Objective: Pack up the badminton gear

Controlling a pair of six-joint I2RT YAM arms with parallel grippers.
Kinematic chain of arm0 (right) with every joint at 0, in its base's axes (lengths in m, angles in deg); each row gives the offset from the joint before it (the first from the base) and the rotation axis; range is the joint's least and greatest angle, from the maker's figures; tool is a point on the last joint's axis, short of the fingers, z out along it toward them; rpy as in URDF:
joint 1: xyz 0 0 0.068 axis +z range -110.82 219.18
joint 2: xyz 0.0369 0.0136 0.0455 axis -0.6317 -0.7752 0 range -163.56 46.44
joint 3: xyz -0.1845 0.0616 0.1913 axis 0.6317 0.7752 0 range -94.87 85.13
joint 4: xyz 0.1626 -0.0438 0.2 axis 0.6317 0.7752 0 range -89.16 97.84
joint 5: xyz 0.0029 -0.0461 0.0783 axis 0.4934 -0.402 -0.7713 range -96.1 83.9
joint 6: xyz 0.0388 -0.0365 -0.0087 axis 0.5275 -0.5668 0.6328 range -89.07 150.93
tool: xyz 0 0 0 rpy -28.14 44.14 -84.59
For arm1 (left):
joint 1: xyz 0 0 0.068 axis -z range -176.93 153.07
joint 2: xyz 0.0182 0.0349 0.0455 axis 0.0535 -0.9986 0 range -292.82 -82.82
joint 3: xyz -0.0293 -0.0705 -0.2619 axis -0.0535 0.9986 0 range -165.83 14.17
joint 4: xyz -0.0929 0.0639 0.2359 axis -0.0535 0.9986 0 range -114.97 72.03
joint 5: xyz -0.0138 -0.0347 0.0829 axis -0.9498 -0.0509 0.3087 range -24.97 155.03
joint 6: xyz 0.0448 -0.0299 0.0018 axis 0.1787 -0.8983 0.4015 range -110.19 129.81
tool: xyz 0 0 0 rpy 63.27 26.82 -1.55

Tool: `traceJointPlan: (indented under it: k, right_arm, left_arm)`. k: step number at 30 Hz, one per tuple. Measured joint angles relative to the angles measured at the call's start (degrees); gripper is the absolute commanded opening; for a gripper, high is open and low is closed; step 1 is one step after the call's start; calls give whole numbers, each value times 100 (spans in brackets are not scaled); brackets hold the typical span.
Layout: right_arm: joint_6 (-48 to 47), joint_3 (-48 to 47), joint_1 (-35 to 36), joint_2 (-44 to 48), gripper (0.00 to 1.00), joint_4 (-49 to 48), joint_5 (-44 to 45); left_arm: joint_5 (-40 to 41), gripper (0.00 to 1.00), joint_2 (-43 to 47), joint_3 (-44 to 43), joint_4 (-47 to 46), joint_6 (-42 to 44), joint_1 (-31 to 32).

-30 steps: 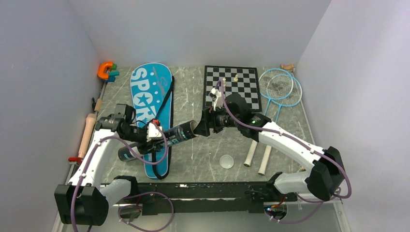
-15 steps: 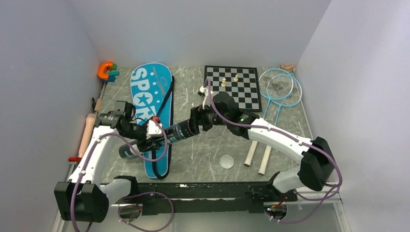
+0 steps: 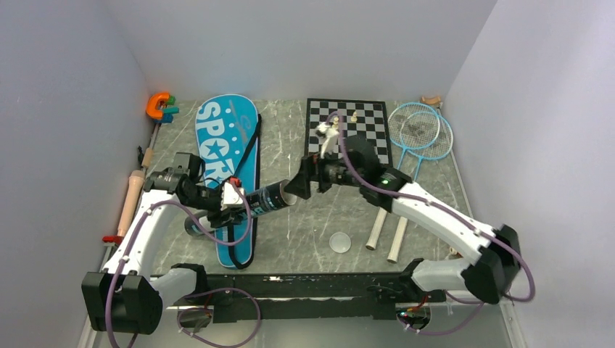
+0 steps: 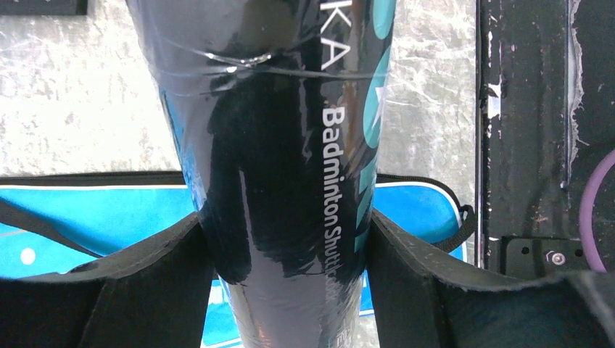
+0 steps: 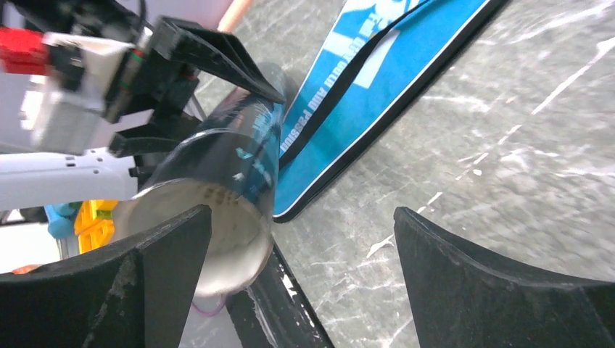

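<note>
My left gripper (image 3: 230,201) is shut on the long black tube (image 3: 261,199), holding it tilted above the blue "SPORT" racket bag (image 3: 226,148). In the left wrist view the tube (image 4: 283,145) fills the space between both pads (image 4: 428,290), with the bag (image 4: 72,217) beneath. My right gripper (image 3: 296,187) stands open just off the tube's open end. In the right wrist view that pale open mouth (image 5: 217,225) sits by the left finger, with nothing held between the fingers of the right gripper (image 5: 301,239). Two light-blue rackets (image 3: 422,134) lie at the back right, their white handles (image 3: 377,230) reaching toward me.
A chessboard (image 3: 366,134) with pieces lies behind the right arm. An orange clamp (image 3: 158,105) sits in the back left corner. A wooden rod (image 3: 130,199) lies along the left wall. A small clear round lid (image 3: 339,241) rests on the table near the front.
The right gripper went up to the tube's mouth, then drew back to the right and opened wider. The left gripper and tube have barely shifted.
</note>
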State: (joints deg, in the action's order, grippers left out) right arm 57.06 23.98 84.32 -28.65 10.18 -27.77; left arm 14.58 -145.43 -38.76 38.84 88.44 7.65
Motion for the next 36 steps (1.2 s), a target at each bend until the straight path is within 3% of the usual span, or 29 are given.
traceJointPlan:
  k: [8, 12, 24, 36]
  right_arm:
    - [2, 345, -691, 1556, 99, 527, -42]
    - [13, 551, -756, 1784, 92, 999, 284]
    - [782, 1613, -378, 586, 70, 2815, 1937]
    - [1172, 1956, -232, -44, 55, 3097, 2288]
  left_arm:
    - [177, 0, 24, 240, -42, 129, 0]
    - [326, 0, 35, 291, -131, 57, 0]
    - [713, 0, 271, 579, -356, -179, 0]
    - [723, 0, 376, 675, -358, -181, 0]
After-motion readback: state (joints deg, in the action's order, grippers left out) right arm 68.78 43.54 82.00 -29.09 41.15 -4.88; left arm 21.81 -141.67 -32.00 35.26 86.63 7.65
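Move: The white lid lies flat on the table about 14 cm to the right of the right hand, 7 cm back and some 25 cm below. The open tube mouth is roughly 5 cm back, 4 cm left and 4 cm below that hand. The nearer racket handle lies about 11 cm right of the lid and 4 cm farther out. From the left hand, which already grips the tube, the lid is some 28 cm right, 4 cm back and 17 cm below. Towards the lid goes the right hand, leaving the tube mouth: first rightward while rising some 5 cm, then swinging down, right and back, ending about 20 cm lower, as the wrist turns from pointing left to nearly straight down and the wide-open fingers close partway. The left hand keeps its grip on the tube, sinking about 3 cm and edging left. ##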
